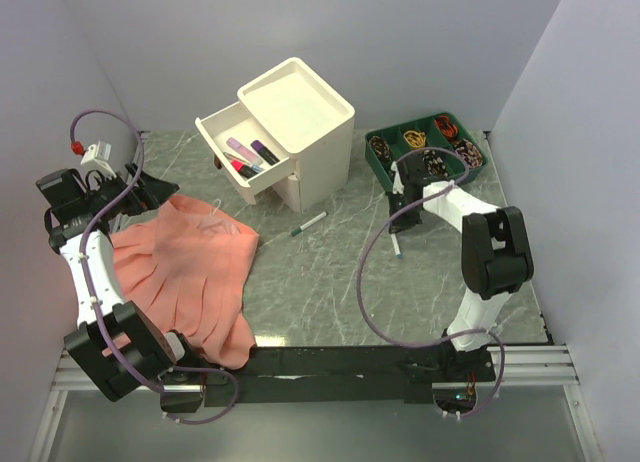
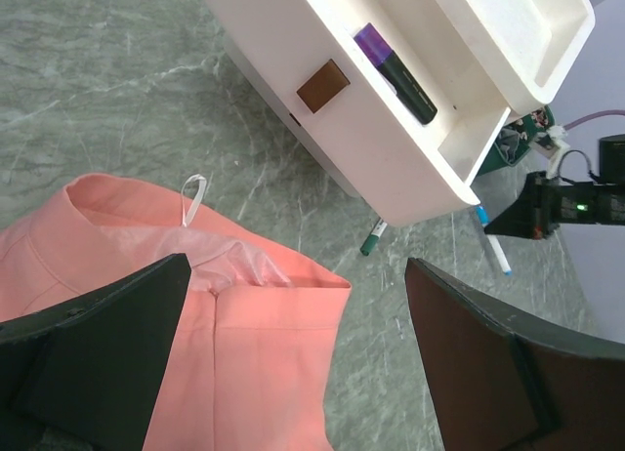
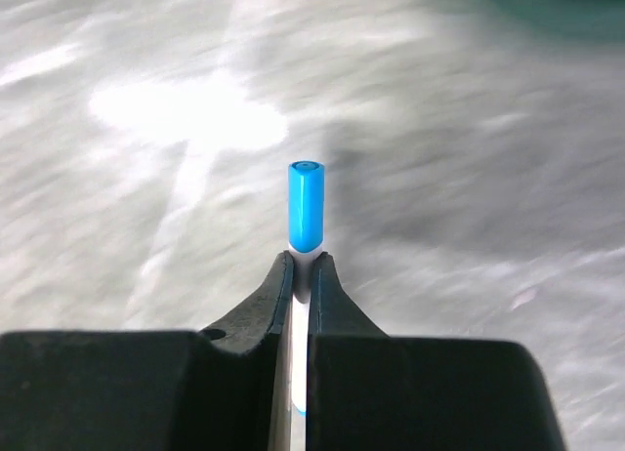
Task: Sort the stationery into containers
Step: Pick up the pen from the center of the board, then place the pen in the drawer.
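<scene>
A cream-white cabinet (image 1: 300, 117) stands at the back with its upper drawer (image 1: 225, 132) pulled out toward the left. In that drawer lie a pink highlighter (image 1: 240, 148), a purple one (image 1: 264, 152) (image 2: 391, 68) and a red item. A green-capped marker (image 1: 309, 223) (image 2: 372, 238) lies on the table in front of the cabinet. My right gripper (image 1: 398, 222) (image 3: 302, 261) is shut on a white pen with a blue cap (image 3: 305, 202) (image 1: 396, 246), low over the table. My left gripper (image 1: 150, 187) (image 2: 298, 353) hangs wide open above the salmon cloth, holding nothing.
The salmon-pink cloth (image 1: 195, 272) (image 2: 234, 344) covers the left front of the marble table. A green tray (image 1: 378, 152) with several small dark and orange items sits at the back right. White walls close in on both sides.
</scene>
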Robot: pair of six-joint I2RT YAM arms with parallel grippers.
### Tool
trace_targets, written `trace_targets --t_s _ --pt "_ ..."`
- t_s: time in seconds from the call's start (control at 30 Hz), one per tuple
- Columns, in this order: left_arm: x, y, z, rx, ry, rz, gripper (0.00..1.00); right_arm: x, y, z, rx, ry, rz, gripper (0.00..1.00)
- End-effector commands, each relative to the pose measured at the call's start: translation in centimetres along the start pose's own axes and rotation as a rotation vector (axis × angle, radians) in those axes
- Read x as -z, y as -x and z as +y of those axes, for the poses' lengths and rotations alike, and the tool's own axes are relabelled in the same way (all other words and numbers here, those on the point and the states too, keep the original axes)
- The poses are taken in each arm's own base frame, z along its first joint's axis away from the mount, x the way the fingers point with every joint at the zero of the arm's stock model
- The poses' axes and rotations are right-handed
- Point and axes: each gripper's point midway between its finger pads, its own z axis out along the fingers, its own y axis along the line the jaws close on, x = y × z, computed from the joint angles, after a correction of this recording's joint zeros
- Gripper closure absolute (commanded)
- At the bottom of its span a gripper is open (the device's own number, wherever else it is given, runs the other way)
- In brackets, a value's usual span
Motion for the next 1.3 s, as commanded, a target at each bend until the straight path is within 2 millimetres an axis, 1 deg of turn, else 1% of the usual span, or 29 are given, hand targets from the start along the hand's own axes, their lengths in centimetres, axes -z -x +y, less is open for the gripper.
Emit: trace_targets --t_s 0.0,0.03,0.1,0.13,0.27,0.3,0.33,0.37,0.4,0.43,0.47,0.5,0.53,0.63,0.67,0.7,0.73,0.77,0.8,0.83,0.87,0.9,0.93,0.97,1.0,1.03,1.13,1.23,1.27 --pt "-0.2 0.9 -0.4 -0.046 -0.024 -0.033 0.01 8.9 3.7 8.8 0.090 0.232 -0.167 1.00" --pt "-0.2 0.9 -0.3 -0.041 -0.026 -0.034 0.01 11.3 4.4 12.1 0.170 0.300 -0.226 1.00" --pt "-0.2 1.1 -0.4 -0.038 -0.031 -0.042 0.00 13.9 5.3 15.3 0.242 0.381 -0.296 1.00" --pt "-0.3 1.0 -0.4 -0.037 -0.032 -0.041 0.00 16.2 6.5 18.0 0.294 0.448 -0.382 1.00" --pt "-0.1 1.3 -0.5 -0.035 -0.023 -0.047 0.01 21.0 10.1 23.5 0.385 0.585 -0.591 1.00" --pt "-0.1 1.3 -0.5 -0.034 -0.018 -0.047 0.01 20.9 11.0 24.2 0.396 0.588 -0.618 1.00" --pt "0.0 1.2 -0.6 -0.033 -0.019 -0.044 0.00 22.7 13.0 25.4 0.408 0.609 -0.707 1.00" --pt "0.0 1.2 -0.7 -0.036 -0.021 -0.041 0.01 23.4 13.7 26.5 0.421 0.627 -0.740 1.00" --pt "0.0 1.1 -0.7 -0.033 -0.021 -0.038 0.01 23.0 14.9 27.3 0.429 0.628 -0.770 1.00" --pt "0.0 1.0 -0.7 -0.034 -0.023 -0.033 0.01 24.7 16.3 28.2 0.441 0.640 -0.825 1.00" --pt "0.1 1.0 -0.7 -0.032 -0.021 -0.031 0.00 25.1 16.9 29.1 0.455 0.646 -0.848 1.00" --pt "0.1 1.0 -0.8 -0.033 -0.022 -0.029 0.01 24.0 17.8 29.9 0.470 0.640 -0.852 1.00" --pt "0.1 0.9 -0.8 -0.030 -0.021 -0.025 0.01 25.8 19.0 30.7 0.476 0.657 -0.900 1.00" --pt "0.1 0.8 -0.8 -0.030 -0.020 -0.025 0.01 26.1 21.1 32.8 0.482 0.677 -0.936 1.00" --pt "0.1 0.9 -0.7 -0.029 -0.019 -0.026 0.00 24.5 21.2 33.9 0.478 0.685 -0.909 1.00" --pt "0.1 0.8 -0.6 -0.024 -0.017 -0.025 0.01 25.8 21.9 34.5 0.476 0.699 -0.945 1.00" --pt "0.0 0.8 -0.6 -0.021 -0.017 -0.024 0.00 25.6 22.0 35.2 0.478 0.708 -0.948 1.00" --pt "0.1 0.8 -0.5 -0.018 -0.015 -0.024 0.01 24.4 22.2 35.9 0.482 0.709 -0.939 1.00" --pt "0.0 0.7 -0.4 -0.017 -0.013 -0.022 0.01 25.6 22.5 37.0 0.486 0.727 -0.973 1.00" --pt "0.0 0.6 -0.4 -0.015 -0.014 -0.018 0.00 25.5 22.8 37.3 0.482 0.725 -0.982 1.00" --pt "0.0 0.5 -0.4 -0.011 -0.012 -0.016 0.00 24.0 22.9 38.1 0.478 0.731 -0.961 1.00" --pt "0.0 0.5 -0.4 -0.016 -0.012 -0.015 0.01 25.2 23.2 38.8 0.482 0.748 -0.987 1.00" --pt "0.0 0.4 -0.3 -0.011 -0.010 -0.011 0.00 24.7 23.5 39.1 0.479 0.741 -0.987 1.00" --pt "0.0 0.5 -0.3 -0.014 -0.010 -0.011 0.00 23.5 23.5 39.5 0.483 0.730 -0.976 0.97" --pt "0.0 0.5 -0.3 -0.015 -0.009 -0.007 0.00 23.3 23.6 39.6 0.480 0.724 -0.980 0.89" --pt "0.0 0.5 -0.2 -0.014 -0.006 -0.006 0.01 22.6 23.5 39.9 0.477 0.715 -0.975 0.71" --pt "-0.1 0.8 -0.2 -0.017 -0.005 -0.008 0.01 21.4 23.5 39.5 0.461 0.689 -0.964 0.52" --pt "-0.1 0.7 -0.2 -0.016 -0.004 -0.007 0.01 21.5 23.0 38.7 0.493 0.681 -0.956 0.46" --pt "0.0 0.8 -0.1 -0.017 -0.002 -0.008 0.00 23.9 23.0 38.4 0.520 0.708 -0.997 0.46"
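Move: The blue-capped pen is already in the right hand's fingers. Its goal, the cabinet's open drawer, is about 40 cm left, 12 cm ahead and 14 cm above that hand; the cabinet body stands 26 cm left and 20 cm ahead. On the table the green-capped pen is 23 cm left, level with the hand, and the green box 20 cm ahead, 7 cm right. From the left hand the drawer is 15 cm ahead, 17 cm right, 8 cm lower. The blue-capped pen, still pinched by the right hand, is swept quickly left and up, away from the table by the green box, climbing some 30 cm. It travels nearly 40 cm left in all, with a smaller reach forward later on, while the wrist swings about 70 degrees until the fingers point almost level, left and forward. Over the open drawer the hand sinks slightly and its fingers open to half, letting go of the pen. ##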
